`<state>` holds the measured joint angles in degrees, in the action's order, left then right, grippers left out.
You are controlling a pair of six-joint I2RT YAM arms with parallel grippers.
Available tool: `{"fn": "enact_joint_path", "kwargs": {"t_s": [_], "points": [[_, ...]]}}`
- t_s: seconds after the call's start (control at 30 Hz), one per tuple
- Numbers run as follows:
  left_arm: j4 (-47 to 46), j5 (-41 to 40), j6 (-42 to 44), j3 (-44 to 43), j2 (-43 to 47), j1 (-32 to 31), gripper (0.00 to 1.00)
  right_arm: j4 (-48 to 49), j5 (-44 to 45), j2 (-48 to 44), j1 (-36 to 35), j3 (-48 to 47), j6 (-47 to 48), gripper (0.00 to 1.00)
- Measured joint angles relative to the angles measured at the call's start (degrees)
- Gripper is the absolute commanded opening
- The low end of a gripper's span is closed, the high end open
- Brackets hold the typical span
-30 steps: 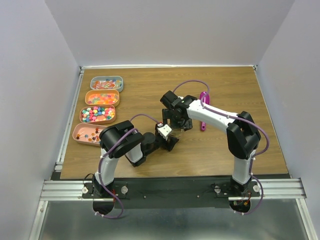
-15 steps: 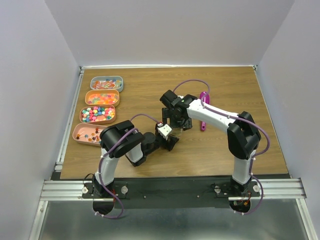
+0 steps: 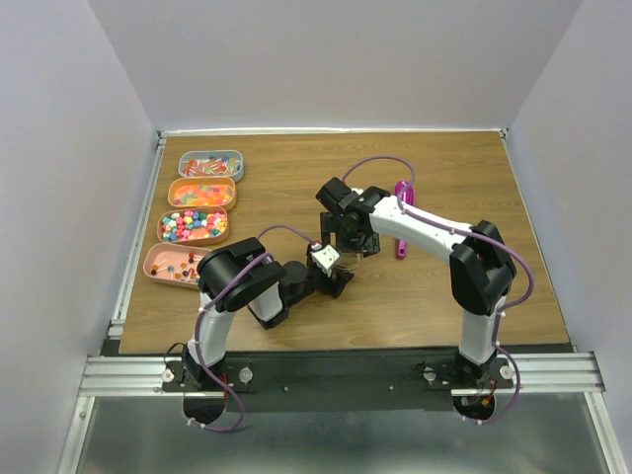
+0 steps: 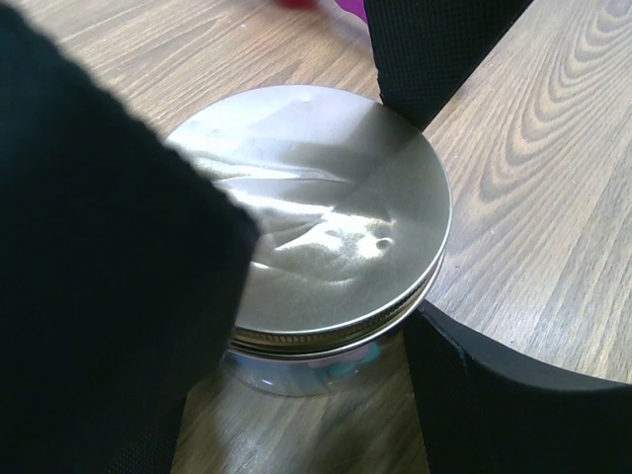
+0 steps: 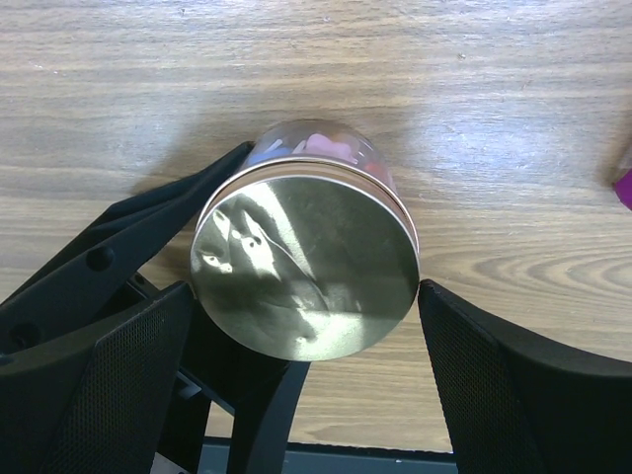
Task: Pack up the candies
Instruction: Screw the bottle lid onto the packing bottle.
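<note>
A clear glass jar (image 3: 348, 260) with a metal lid (image 4: 326, 217) stands at the table's middle. A few candies (image 5: 318, 148) show through its glass (image 4: 296, 373). More candies (image 3: 194, 225) fill the trays at the left. My left gripper (image 4: 316, 367) is shut on the jar's body just under the lid (image 5: 306, 267). My right gripper (image 5: 306, 294) hangs over the lid and is open at full width. Its fingers (image 5: 464, 355) flank the rim on both sides, the right one right at the rim.
Several oval trays line the left edge: blue (image 3: 210, 164), orange (image 3: 202, 192), another orange (image 3: 193, 225) and pink (image 3: 176, 264). A magenta scoop (image 3: 403, 217) lies just right of the right arm's wrist. Walls close in the table on three sides.
The right arm's elbow has drifted slightly to the right. The jar and both grippers are where they were.
</note>
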<state>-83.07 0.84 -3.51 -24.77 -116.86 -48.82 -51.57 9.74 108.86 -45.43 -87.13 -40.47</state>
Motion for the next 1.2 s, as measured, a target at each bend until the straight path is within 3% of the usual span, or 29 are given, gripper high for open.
{"fn": "enact_joint_path", "kwargs": {"t_s": [0.6,0.7,0.83,0.9,1.0,1.2], "points": [[-0.2,0.07,0.46,0.02,-0.07,-0.07,0.81,0.28,2.75,-2.54,0.57,0.42,0.48,1.0],[-0.2,0.07,0.48,0.02,-0.04,-0.04,0.81,0.52,3.1,-2.62,0.57,0.42,1.2,0.93],[-0.15,0.13,0.33,0.02,-0.07,-0.04,0.81,1.27,2.62,-3.91,2.12,0.59,2.93,0.66],[-0.09,0.09,0.11,0.0,-0.07,0.13,0.82,2.08,0.9,-6.93,4.04,1.79,4.42,0.6],[-0.09,0.09,-0.04,-0.02,-0.09,0.26,0.82,4.15,-2.69,-12.41,7.41,4.48,7.02,0.54],[-0.09,0.15,-0.15,-0.04,-0.11,0.44,0.82,11.67,-12.98,-18.25,13.11,12.0,11.72,0.53]]}}
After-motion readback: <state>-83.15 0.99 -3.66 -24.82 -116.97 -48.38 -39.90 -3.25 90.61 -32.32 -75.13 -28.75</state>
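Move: The bottle lid lies practically at the right hand's point, between its wide-open fingers and only about 1 cm below, with the packing bottle's middle roughly 4 cm below the hand. The purple scoop's middle is some 13 cm to the right of that hand, 7 cm farther out and 7 cm lower. The left gripper already has the bottle at its own point, the lid some 3 cm above that. Up and away from the bottle lid goes the right hand, creeping at first, then quickly, climbing some 7 cm while drifting about 5 cm right and a little forward. Its fingers leave the lid's sides and close to about half their opening as the hand rolls some 15 degrees, left side rising. The left gripper stays put low down, keeping its hold around the bottle. ##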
